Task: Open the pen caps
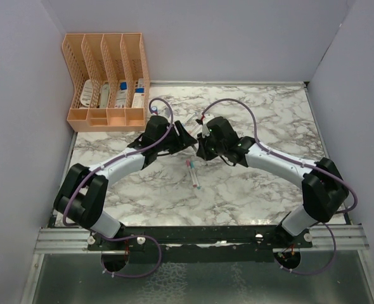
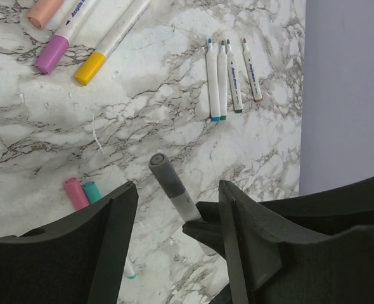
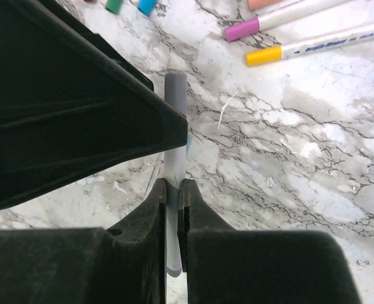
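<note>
My right gripper [image 3: 173,185] is shut on the white barrel of a pen [image 3: 176,166], held above the table. The pen's grey cap [image 3: 175,92] sits on its far end. In the left wrist view that grey cap [image 2: 165,174] stands between the fingers of my left gripper [image 2: 176,190], which is open with a gap on both sides of the cap. Pens with pink and teal caps lie on the marble; green [image 3: 114,5] and blue [image 3: 147,5] caps show too. In the top view both grippers meet near the table's middle, left [image 1: 186,138] and right [image 1: 203,147].
Capped pens with pink [image 2: 54,54] and yellow [image 2: 90,68] caps lie nearby. Several uncapped white pens [image 2: 222,79] lie side by side further off, and more pens [image 1: 192,172] lie in front of the grippers. An orange desk organiser [image 1: 108,82] stands at the back left.
</note>
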Controlling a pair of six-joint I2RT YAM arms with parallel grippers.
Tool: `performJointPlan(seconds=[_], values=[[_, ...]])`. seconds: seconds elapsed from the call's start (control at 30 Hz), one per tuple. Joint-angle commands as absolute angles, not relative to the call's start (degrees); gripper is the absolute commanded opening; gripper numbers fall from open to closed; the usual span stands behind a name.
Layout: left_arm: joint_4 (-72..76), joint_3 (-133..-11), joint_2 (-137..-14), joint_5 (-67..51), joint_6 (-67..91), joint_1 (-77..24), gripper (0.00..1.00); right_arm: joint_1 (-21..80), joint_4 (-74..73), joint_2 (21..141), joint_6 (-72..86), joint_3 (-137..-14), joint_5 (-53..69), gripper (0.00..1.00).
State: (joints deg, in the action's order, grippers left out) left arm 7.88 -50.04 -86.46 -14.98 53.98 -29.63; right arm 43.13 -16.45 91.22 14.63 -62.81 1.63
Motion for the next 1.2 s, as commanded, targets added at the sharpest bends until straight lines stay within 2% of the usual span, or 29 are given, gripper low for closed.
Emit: performJointPlan(seconds=[0.0,0.33,0.5,0.73,1.0,1.17], values=[[9.36,-50.15,-87.47,-14.90,54.07,-29.62,0.57,43.42,-12.72,87.48,13.92,-62.97,4.40,0.01],[10.58,-51.34,-88.77,-14.92,54.95,-29.61,0.57,43.42,-11.26,86.81,12.95,-62.25,8.98,0.01],[11.24,-51.16,-88.49,-14.38,55.65,-29.62,0.53,43.42,-11.23,87.05,12.79,-62.08,9.88,0.01],[12.06,-50.95,-87.62,-14.15,56.36,-29.62,0.38,43.41,-10.99,87.44,12.83,-61.48,10.62,0.01],[12.34,-50.41,-87.03,-13.86,56.80,-29.61,0.26,43.41,-10.99,87.42,12.68,-61.00,11.07,0.01],[12.59,-50.47,-87.01,-14.08,56.93,-29.62,0.07,43.42,-10.73,87.54,12.70,-60.82,11.03,0.01]])
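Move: The gray cap of the pen in the right hand's grip is about 2 cm ahead, 2 cm right and 2 cm below the half-open left hand. From the right hand it sits roughly 4 cm ahead, 4 cm left and 4 cm up. On the table some 13 cm under the left hand, the pink and teal caps lie almost straight below, the yellow cap about 8 cm ahead and 2 cm right. The left fingers shut around the gray cap, pinching it at the end, after that hand dips about 1 cm and comes back up, easing slightly forward. The right hand keeps its grip on the pen and lifts it about 3 cm and 2 cm left in between those fingers, rolling some 10 degrees with its left side rising, then eases back and slightly down. ##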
